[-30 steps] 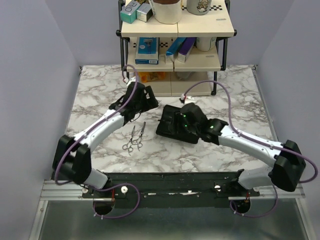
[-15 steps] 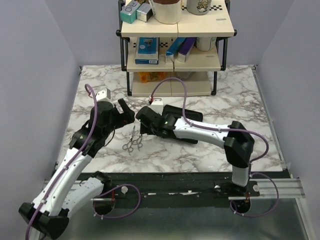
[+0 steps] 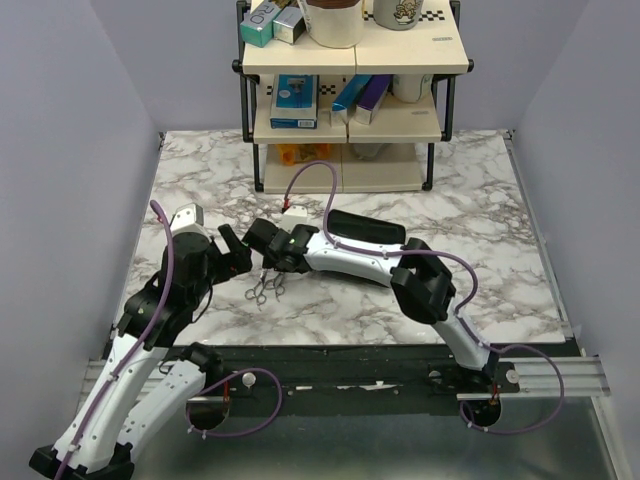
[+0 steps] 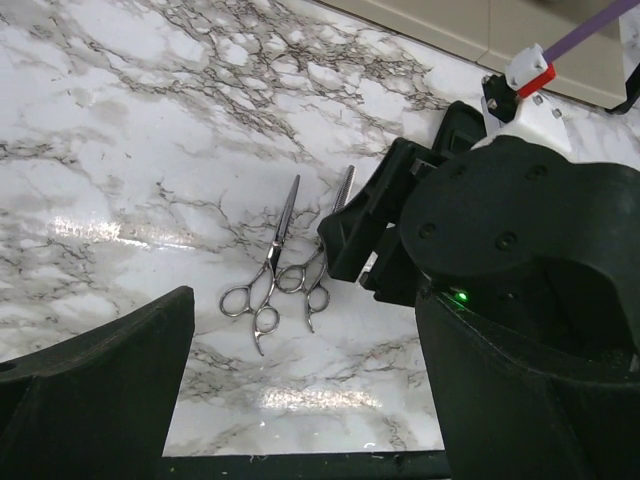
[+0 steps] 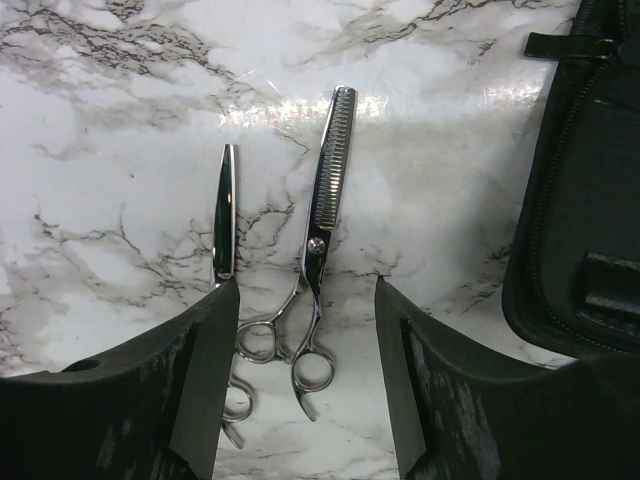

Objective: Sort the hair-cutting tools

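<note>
Two silver hair-cutting scissors lie side by side on the marble, blades pointing away from me: a plain pair (image 5: 225,215) and, right of it, a thinning pair with a toothed blade (image 5: 325,190). The top view shows both scissors (image 3: 266,283), and so does the left wrist view (image 4: 290,265). My right gripper (image 5: 305,300) is open just above them, its fingers straddling the thinning pair's pivot and loops. From above, the right gripper (image 3: 270,262) is at the blades' near end. My left gripper (image 3: 237,254) is open and empty, just left of the scissors; in its own view the left gripper (image 4: 300,400) stands short of the loops.
A flat black zip pouch (image 3: 365,232) lies right of the scissors, under my right forearm; its edge (image 5: 590,200) is close to the right finger. A cream shelf unit (image 3: 350,120) with boxes and mugs stands at the back. The right gripper body (image 4: 500,230) crowds the left wrist view.
The right gripper swung left from over the pouch to over the scissors. The left arm drew back toward the near left, its gripper staying open. The scissors have not moved.
</note>
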`<state>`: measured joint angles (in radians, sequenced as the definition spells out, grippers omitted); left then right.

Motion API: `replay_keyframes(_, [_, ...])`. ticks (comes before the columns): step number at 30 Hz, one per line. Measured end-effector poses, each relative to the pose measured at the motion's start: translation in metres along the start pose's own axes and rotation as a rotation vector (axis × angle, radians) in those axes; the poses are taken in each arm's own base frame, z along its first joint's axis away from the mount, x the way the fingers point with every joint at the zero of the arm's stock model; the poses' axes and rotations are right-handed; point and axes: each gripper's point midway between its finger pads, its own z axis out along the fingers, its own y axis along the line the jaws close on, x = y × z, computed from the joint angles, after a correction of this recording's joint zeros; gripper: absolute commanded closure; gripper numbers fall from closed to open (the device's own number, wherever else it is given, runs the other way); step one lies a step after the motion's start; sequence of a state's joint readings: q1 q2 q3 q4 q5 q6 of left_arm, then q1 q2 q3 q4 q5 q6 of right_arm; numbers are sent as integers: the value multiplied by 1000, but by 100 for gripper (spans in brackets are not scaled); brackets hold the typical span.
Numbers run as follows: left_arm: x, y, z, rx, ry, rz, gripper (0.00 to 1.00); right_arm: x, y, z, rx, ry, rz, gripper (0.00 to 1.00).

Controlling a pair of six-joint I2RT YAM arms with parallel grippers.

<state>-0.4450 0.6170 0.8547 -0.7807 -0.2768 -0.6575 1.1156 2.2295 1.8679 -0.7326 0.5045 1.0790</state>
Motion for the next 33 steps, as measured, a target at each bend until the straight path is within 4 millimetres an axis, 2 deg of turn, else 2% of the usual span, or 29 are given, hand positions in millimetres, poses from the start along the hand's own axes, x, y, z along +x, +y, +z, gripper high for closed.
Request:
replay_keyframes(6, [1, 3, -4, -3, -1, 16, 3, 6, 0, 12, 44, 14, 0, 35])
replay_keyframes(14, [0, 4, -7, 5, -10, 19, 3, 21, -11, 22, 107, 45, -9, 35])
replay_keyframes(19, [0, 4, -7, 5, -10, 20, 3, 23, -6, 29, 114, 47, 0, 36])
replay_keyframes(26, [-1, 4, -7, 7, -13, 30, 2, 23, -3, 33, 118, 51, -30, 55])
replay_keyframes(33, [-1, 4, -9, 11, -19, 35, 2, 24, -6, 32, 125, 56, -64, 61])
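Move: Just below the right hand, about 5 cm down, lie the thinning scissors, their middle roughly 1 cm ahead and 1 cm to its left. The plain scissors lie some 4 cm to the left of them and 2 cm nearer the base. The open tool case lies about 14 cm to the hand's right and 5 cm ahead. From the idle left hand the thinning scissors are about 7 cm ahead, 7 cm right and 21 cm below. Sinking almost straight down by about 4 cm, the right hand brings its part-open fingers to either side of the thinning scissors near the pivot, its left side dipping by some 10 degrees. Most of the drop comes early; once low, the hand nearly stops and the fingers begin closing, losing about a third of their gap, with no clear pinch yet. ##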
